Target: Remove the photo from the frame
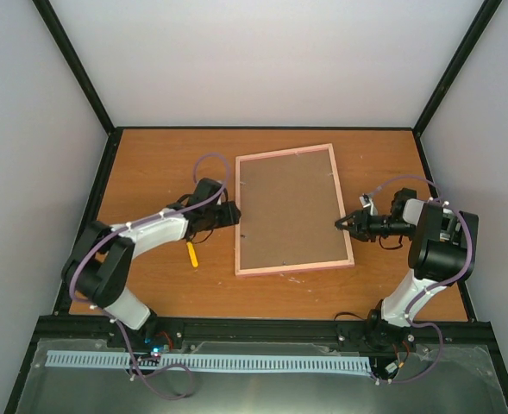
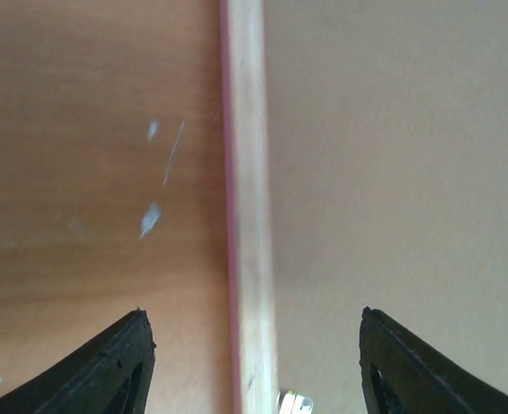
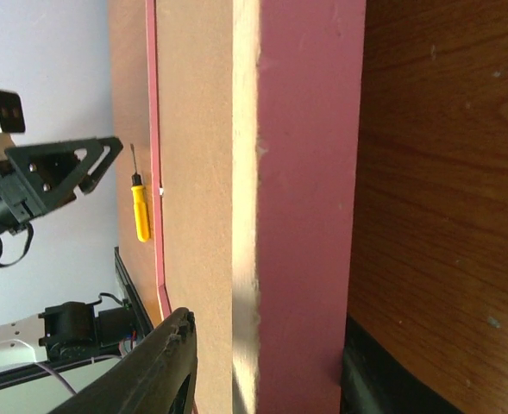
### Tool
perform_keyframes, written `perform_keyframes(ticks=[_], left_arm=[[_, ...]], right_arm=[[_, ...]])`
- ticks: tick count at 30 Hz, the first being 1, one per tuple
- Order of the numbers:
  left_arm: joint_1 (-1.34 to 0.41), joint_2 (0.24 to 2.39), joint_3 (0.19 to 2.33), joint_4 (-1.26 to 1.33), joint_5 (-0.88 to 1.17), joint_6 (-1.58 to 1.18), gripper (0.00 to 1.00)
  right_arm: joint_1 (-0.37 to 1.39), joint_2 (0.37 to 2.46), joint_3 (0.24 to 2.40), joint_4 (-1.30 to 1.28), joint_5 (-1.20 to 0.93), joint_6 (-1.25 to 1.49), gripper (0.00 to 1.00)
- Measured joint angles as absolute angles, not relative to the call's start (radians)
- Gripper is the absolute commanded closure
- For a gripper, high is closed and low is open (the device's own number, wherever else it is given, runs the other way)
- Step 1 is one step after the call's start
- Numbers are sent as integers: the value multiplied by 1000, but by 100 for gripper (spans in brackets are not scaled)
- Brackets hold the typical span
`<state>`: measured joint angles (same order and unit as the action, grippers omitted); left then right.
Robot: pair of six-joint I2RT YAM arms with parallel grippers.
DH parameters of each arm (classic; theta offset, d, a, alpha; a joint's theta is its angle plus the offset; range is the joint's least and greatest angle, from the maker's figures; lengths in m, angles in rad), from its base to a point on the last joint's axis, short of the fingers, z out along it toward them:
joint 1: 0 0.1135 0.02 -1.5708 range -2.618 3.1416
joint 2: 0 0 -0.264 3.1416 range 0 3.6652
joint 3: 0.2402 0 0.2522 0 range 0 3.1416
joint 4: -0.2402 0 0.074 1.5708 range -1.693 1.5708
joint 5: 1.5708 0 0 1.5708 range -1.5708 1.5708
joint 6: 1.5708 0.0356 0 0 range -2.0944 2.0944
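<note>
The pink frame lies face down on the table, its brown backing board facing up. The photo is hidden under that board. My left gripper is at the frame's left rail. In the left wrist view its open gripper straddles the rail, one finger over the table and one over the board, neither touching. My right gripper is at the frame's right rail. In the right wrist view that gripper is part open at the rail, one finger near the pink outer side, the other over the backing board.
A yellow screwdriver lies on the table left of the frame, near the left arm; it also shows in the right wrist view. A small metal tab sits at the rail's inner edge. Black uprights and walls bound the table.
</note>
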<state>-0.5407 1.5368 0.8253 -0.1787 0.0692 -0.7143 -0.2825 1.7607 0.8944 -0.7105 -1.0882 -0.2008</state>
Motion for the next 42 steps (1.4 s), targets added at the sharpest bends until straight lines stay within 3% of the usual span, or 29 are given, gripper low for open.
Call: perform_keyframes(ticks=[3, 14, 21, 26, 39, 42], left_arm=[[-541, 1636, 920, -184, 50, -704, 38], [-543, 1830, 1027, -215, 19, -684, 73], [-551, 1826, 1020, -198, -4, -667, 98], [-551, 1810, 992, -180, -27, -665, 99], [-559, 1773, 939, -145, -28, -705, 98], [-566, 1756, 928, -163, -31, -727, 65]], right_arm=[[-282, 1761, 894, -710, -1089, -202, 62], [-282, 1770, 894, -712, -1089, -205, 58], [-281, 1747, 895, -712, -1039, -184, 36], [-281, 1721, 902, -704, -976, -167, 30], [-281, 1637, 929, -699, -855, -183, 32], [-281, 1583, 925, -683, -875, -196, 32]])
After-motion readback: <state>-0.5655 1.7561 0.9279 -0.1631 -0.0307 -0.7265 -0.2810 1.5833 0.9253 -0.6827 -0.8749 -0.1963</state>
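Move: The left hand hangs open over the picture frame's left bar. The stretch of bar it goes for lies about 4 cm ahead, 1 cm right and 5 cm below. A small metal tab sits inside the bar, roughly 2 cm back, 3 cm right and 6 cm down. The yellow screwdriver lies some 13 cm left, 6 cm back and 6 cm below. The right hand still holds the raised right bar at its pads; the left bar's stretch is about 28 cm left of that hand, 3 cm ahead and 5 cm below. Forward about 4 cm and down nearly 5, the left hand drops its open fingers astride the frame's left bar, closes and pinches it, then eases back a little with its grip kept. Only after that does the right hand open and let go of the right bar, backing off to the right with fingers tipping some 15 degrees down, then rising and edging forward. ##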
